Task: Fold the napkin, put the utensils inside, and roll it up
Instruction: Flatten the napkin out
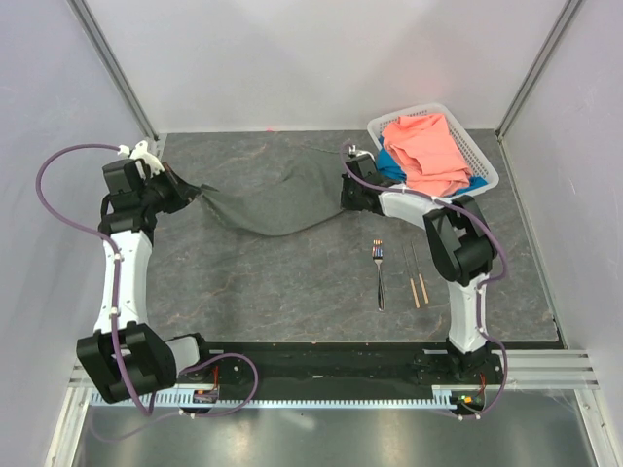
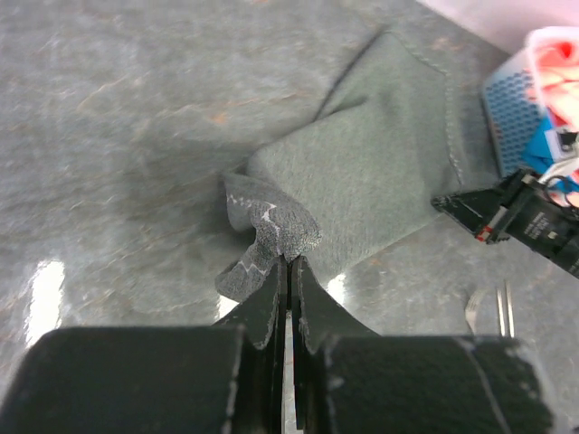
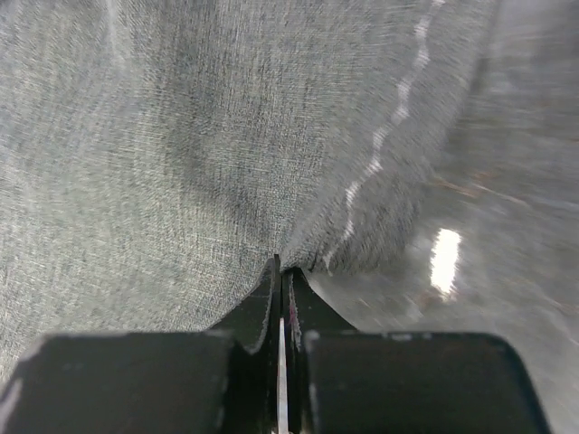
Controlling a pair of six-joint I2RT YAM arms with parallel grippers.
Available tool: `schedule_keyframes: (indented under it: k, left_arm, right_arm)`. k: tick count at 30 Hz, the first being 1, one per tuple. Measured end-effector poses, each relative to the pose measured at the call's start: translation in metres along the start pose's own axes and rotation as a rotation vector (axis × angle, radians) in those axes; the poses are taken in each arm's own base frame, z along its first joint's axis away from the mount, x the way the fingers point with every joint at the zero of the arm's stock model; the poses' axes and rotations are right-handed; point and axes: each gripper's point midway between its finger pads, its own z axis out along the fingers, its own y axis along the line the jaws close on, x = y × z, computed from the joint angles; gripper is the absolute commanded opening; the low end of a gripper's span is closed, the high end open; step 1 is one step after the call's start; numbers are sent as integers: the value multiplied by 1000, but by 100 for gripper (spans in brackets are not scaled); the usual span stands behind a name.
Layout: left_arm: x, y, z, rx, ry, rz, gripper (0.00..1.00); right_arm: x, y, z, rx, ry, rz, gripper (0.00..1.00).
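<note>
The dark grey napkin [image 1: 273, 199] hangs stretched between both arms over the back of the table, sagging in the middle. My left gripper [image 1: 185, 193] is shut on its left corner, and the left wrist view shows the crumpled hem [image 2: 271, 226] pinched at the fingertips. At the right end, my right gripper [image 1: 343, 187] is shut on the napkin's other corner; the cloth [image 3: 181, 136] fills most of the right wrist view. The silver fork [image 1: 379, 275] and the wooden chopsticks [image 1: 416, 275] lie side by side on the table to the front right of the napkin.
A white basket [image 1: 479, 156] at the back right holds a salmon-pink cloth [image 1: 428, 151] over a blue cloth [image 1: 391, 165]. Grey walls close in the table on three sides. The arm bases sit on a black rail at the near edge.
</note>
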Motion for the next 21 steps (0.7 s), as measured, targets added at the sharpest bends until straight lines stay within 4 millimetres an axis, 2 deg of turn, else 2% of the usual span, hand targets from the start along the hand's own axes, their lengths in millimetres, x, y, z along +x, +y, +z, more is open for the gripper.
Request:
schedule_keyframes:
  k: [3, 5, 9, 12, 14, 16, 17, 19, 20, 21]
  left_arm:
    - [-6, -13, -6, 58, -29, 23, 2]
    - [-10, -22, -12, 92, -50, 35, 2]
    - [-17, -35, -20, 142, -85, 37, 2]
    - [-16, -42, -23, 168, -88, 20, 2]
    - [-15, -43, -25, 173, -86, 4, 2]
    - [-15, -45, -27, 173, -91, -4, 2]
    - [-16, -44, -27, 169, -93, -6, 2]
    - [-15, -41, -27, 149, -94, -13, 2]
    - [-14, -36, -25, 131, -92, -19, 2]
    - [-11, -30, -23, 109, -88, -29, 2]
  right_arm:
    - [-11, -6, -24, 34, -32, -28, 0]
    - [-24, -10, -54, 61, -74, -50, 0]
    - [-70, -11, -137, 82, -238, -73, 0]
    - [-111, -8, -208, 80, -409, -71, 0]
    - [-131, -6, -245, 75, -499, -66, 0]
    - [-146, -3, -264, 71, -550, -65, 0]
    - [-154, 0, -267, 69, -564, -67, 0]
    - [-171, 10, -263, 61, -581, -73, 2]
    - [-178, 15, -250, 61, -571, -79, 5]
    - [-186, 21, -236, 56, -565, -84, 23]
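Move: The napkin's middle lies some 13 cm left of the right hand and about 3 cm farther out, a touch lower, with its near right edge already pinched there. The cloth basket stands about 24 cm right and 14 cm farther out; the fork lies roughly 7 cm right and 19 cm back, the two thin sticks 16 cm right and 19 cm back. From the left hand, already holding the napkin's other end, its middle is about 20 cm right, 12 cm ahead and 18 cm below. The napkin's right end is swept up fast, some 30 cm, by the right hand, which keeps its pinch, drifting back and left on the way up, then swinging forward again near the top as its fingertips tilt up about 30 degrees. The left hand keeps its hold, rises about 4.5 cm while easing right, then sinks slightly. ##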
